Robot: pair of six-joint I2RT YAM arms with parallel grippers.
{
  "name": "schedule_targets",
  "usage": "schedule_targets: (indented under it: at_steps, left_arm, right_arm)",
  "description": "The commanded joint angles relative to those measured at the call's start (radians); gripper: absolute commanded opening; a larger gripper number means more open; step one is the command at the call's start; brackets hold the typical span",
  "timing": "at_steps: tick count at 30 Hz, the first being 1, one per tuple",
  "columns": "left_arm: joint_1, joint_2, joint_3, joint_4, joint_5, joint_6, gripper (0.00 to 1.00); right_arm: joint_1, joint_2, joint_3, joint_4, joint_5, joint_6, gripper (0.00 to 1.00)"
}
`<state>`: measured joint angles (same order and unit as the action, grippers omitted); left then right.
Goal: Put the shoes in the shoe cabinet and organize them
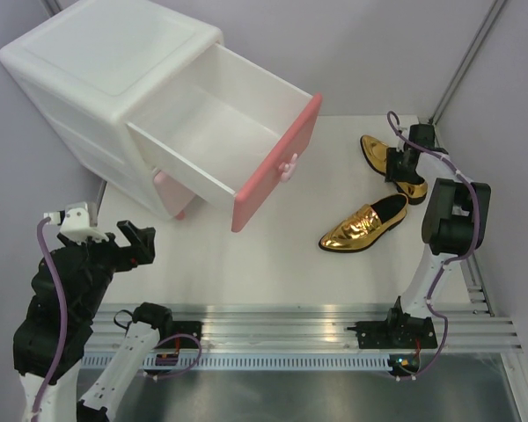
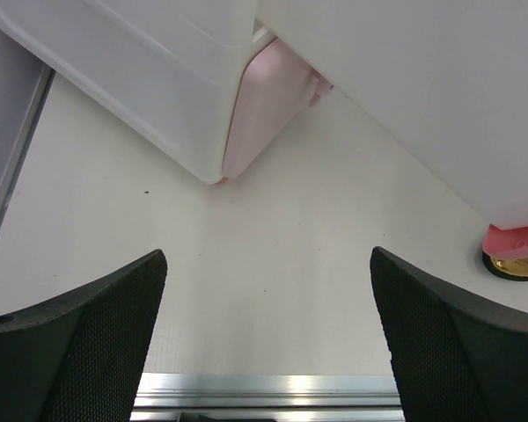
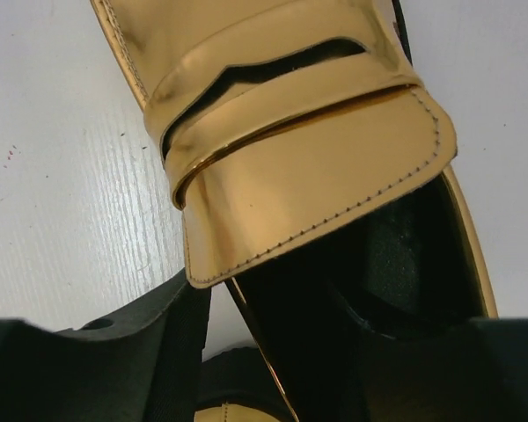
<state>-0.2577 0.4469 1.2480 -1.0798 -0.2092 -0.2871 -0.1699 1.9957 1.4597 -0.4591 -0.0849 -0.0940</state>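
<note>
The white shoe cabinet (image 1: 114,61) stands at the far left with its upper drawer (image 1: 246,83) pulled out, pink front (image 1: 277,163) forward; what shows of the inside is bare white. Two gold shoes lie at the right: one (image 1: 365,227) nearer the middle, one (image 1: 389,158) farther back. My right gripper (image 1: 403,167) is open and straddles the far gold shoe's (image 3: 282,149) side wall, one finger (image 3: 114,352) outside, the other in the dark inside. My left gripper (image 1: 136,242) is open and empty, near the table's front left. The green shoes are out of view.
The left wrist view shows the pale pink lower drawer front (image 2: 264,105), the underside of the pulled-out drawer (image 2: 422,88) overhead and a sliver of gold shoe (image 2: 515,266). A metal rail (image 1: 290,321) runs along the near edge. Grey walls close both sides.
</note>
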Motion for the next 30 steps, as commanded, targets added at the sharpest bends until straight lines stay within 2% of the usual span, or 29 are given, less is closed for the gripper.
schedule_targets:
  at_steps: [1,2,4,6,9,10,11,30]
  left_arm:
    - [-0.003,-0.002,-0.019,0.053,-0.024,0.04,1.0]
    - [-0.003,-0.002,-0.021,0.057,-0.022,0.04,1.0]
    - [-0.003,0.001,-0.021,0.058,-0.018,0.04,1.0]
    - [-0.003,0.004,-0.021,0.061,-0.021,0.045,1.0]
    - [-0.003,0.006,-0.012,0.06,-0.027,0.055,1.0]
    - [-0.003,0.006,-0.01,0.061,-0.029,0.054,1.0]
    - [-0.003,0.007,-0.009,0.06,-0.032,0.055,1.0]
    - [-0.003,0.039,0.013,0.066,-0.036,0.043,1.0]
  right_arm:
    - [0.0,-0.015,-0.041,-0.009,0.008,-0.015,0.51]
    - [0.0,-0.014,-0.039,-0.007,0.013,-0.015,0.43]
    - [0.0,-0.011,-0.033,0.005,0.028,-0.019,0.38]
    - [0.0,-0.012,-0.022,0.01,0.046,-0.024,0.25]
    - [0.0,-0.026,-0.009,0.019,0.079,-0.032,0.13]
    - [0.0,-0.034,-0.007,0.022,0.079,-0.033,0.04]
    - [0.0,-0.04,-0.006,0.028,0.079,-0.033,0.02]
    - [0.017,-0.319,0.182,0.089,0.103,0.026,0.01]
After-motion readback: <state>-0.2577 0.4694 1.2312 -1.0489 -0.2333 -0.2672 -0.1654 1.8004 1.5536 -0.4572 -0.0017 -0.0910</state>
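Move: The right hand is down at the far gold shoe, open fingers straddling its left side wall; the shoe's middle is about 4 cm ahead, 1 cm left and 1 cm below. The near gold shoe lies some 13 cm back, 9 cm left and 2 cm lower. The open upper drawer's pink front is roughly 32 cm left, 4 cm back and 15 cm higher. From the left hand, the far gold shoe is about 36 cm ahead, 64 cm right and 31 cm below. The right hand closes, pinching the far gold shoe's left side wall, then lifts about 13 cm, tipping fingertips downward. ##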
